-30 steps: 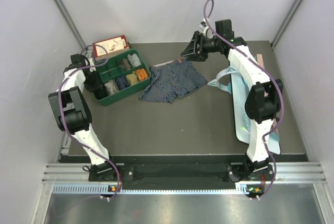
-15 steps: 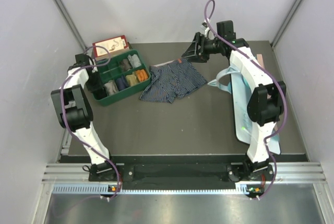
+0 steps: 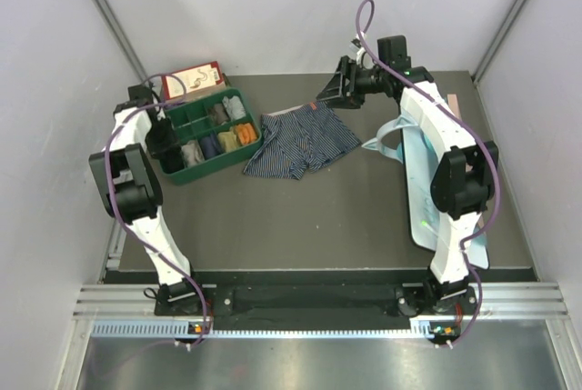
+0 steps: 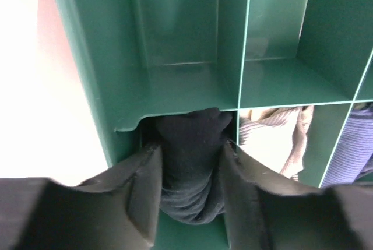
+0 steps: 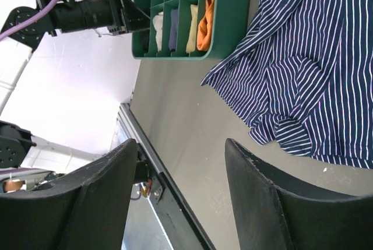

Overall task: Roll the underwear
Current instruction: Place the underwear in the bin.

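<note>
The striped underwear lies flat and spread on the table right of the green tray; it is dark blue with thin white stripes and an orange waistband, and also shows in the right wrist view. The black underwear is a rolled bundle in the tray's near-left corner compartment. My left gripper reaches down into that compartment, its jaws closed on the black bundle. My right gripper hangs open and empty above the far edge of the striped underwear.
The tray's other compartments hold several rolled cloths, some stay bare. A red and white box stands behind the tray. A light blue cloth lies along the right side under the right arm.
The left wrist has shifted slightly toward the back while its gripper stays in the tray's corner compartment. The right gripper is still above the far edge of the striped underwear.
</note>
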You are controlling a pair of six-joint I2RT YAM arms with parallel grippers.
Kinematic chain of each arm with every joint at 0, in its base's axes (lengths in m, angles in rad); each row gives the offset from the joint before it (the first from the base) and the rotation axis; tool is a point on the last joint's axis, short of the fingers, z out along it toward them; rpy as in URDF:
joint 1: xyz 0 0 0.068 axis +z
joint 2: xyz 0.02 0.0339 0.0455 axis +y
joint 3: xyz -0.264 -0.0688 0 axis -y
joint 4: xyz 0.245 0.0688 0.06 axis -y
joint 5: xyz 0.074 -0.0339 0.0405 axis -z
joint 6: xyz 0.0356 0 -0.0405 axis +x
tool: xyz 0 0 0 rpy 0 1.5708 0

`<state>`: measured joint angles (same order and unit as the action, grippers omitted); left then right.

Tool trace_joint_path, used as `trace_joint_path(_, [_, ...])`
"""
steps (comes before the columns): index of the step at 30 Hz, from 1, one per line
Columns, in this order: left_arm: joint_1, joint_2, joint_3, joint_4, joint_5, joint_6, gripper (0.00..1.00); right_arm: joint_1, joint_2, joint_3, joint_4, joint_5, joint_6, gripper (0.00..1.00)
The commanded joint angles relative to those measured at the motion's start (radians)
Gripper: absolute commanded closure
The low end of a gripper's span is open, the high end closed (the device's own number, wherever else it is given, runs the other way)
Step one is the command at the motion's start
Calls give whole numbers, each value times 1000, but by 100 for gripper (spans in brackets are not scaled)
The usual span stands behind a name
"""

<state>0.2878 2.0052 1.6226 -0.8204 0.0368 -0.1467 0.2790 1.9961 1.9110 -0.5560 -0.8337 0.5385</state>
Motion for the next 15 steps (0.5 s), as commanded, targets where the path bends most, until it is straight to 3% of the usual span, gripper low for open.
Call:
trace_joint_path(1, [19, -48, 42, -9, -64, 1, 46, -6, -68, -1, 39, -24, -26, 39])
trace_joint_path(3, [20, -60, 43, -20, -71, 4, 38, -6, -69, -1, 44, -28, -28, 39])
trace_joint_path(9, [17, -106, 45, -22, -66, -5, 29, -6, -68, -3, 48, -33, -29, 38])
trace_joint_path(15, [17, -158, 48, 7, -41, -22, 29, -6, -69, -7, 47, -38, -31, 38])
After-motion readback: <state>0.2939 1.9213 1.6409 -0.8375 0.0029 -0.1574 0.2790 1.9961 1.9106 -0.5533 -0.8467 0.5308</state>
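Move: The rolled black underwear lies in the bin's near-left compartment, directly between the left hand's half-open fingers, its middle only about 2 cm below. From this hand the cream roll is about 6 cm right, the blue roll 12 cm right and 2 cm farther out, and an empty compartment 10 cm ahead and 3 cm right. From the idle right hand the underwear is some 42 cm left, 4 cm back and 21 cm below. The left hand, already partly open around the rolled black underwear, spreads its fingers wider while they are still down in the bin, easing about 1 cm to its left early on. It rises about 4 cm almost straight up out of the narrow compartment, fingers pointing down and wrist hardly turning, and comes free of the roll. ##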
